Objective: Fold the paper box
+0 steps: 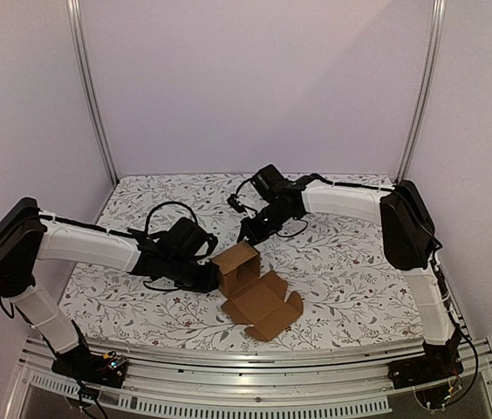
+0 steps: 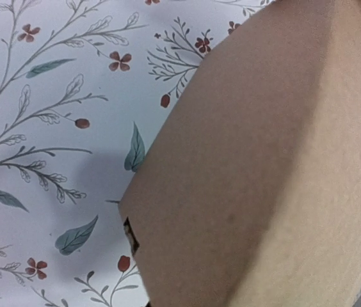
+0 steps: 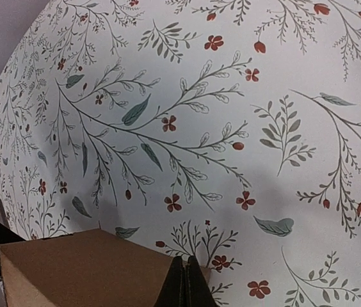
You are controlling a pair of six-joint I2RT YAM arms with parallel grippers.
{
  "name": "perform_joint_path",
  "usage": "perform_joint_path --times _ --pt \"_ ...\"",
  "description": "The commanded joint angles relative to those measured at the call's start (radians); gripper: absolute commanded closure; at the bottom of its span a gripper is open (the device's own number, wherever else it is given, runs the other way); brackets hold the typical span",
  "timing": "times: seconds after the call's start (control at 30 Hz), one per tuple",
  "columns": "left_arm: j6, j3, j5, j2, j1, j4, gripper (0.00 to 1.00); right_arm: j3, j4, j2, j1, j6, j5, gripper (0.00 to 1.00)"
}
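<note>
The paper box (image 1: 239, 266) is brown cardboard, partly folded, near the table's middle front. Its walls stand up at the back and its flat flaps (image 1: 265, 307) spread toward the near edge. My left gripper (image 1: 209, 278) reaches in from the left and meets the box's left wall. In the left wrist view the box (image 2: 264, 160) fills about the right half of the frame and hides the fingers. My right gripper (image 1: 248, 234) hovers just behind the standing walls. Its fingers are shut (image 3: 185, 278) with nothing between them, tips at a corner of the box (image 3: 84, 268).
The table (image 1: 342, 262) carries a floral cloth. Metal posts (image 1: 93, 96) stand at the back corners and a rail (image 1: 255, 371) runs along the near edge. Black cables (image 1: 167, 209) loop over the left wrist.
</note>
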Motion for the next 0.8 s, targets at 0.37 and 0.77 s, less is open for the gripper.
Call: perform_joint_path --times 0.37,0.77 --pt "0.067 0.186 0.044 0.185 0.053 0.132 1.0 -0.366 0.105 -0.273 -0.014 0.016 0.067 1.0" --pt "0.166 0.281 -0.017 0.236 0.074 0.045 1.0 -0.639 0.217 -0.454 -0.031 0.09 0.237 1.0"
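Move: The folded box body has its middle about 4 cm ahead of the left gripper and 5 cm to its right, at roughly the same height. From the right gripper, at the box's far corner, that middle is some 6 cm back, 2 cm to the left and 3 cm lower. The open lid panel lies on the table on the near side, about 12 cm right of the left gripper and 4 cm back from it, 3 cm lower. Turn the box clockwise with both shut grippers: sweep the left one about 10 cm forward and to the right along the box's left side, dipping slightly, then rising. Meanwhile draw the right one some 9 cm to the right and 5 cm back, its fingertips keeping to the far right corner, the height wavering only a little. ##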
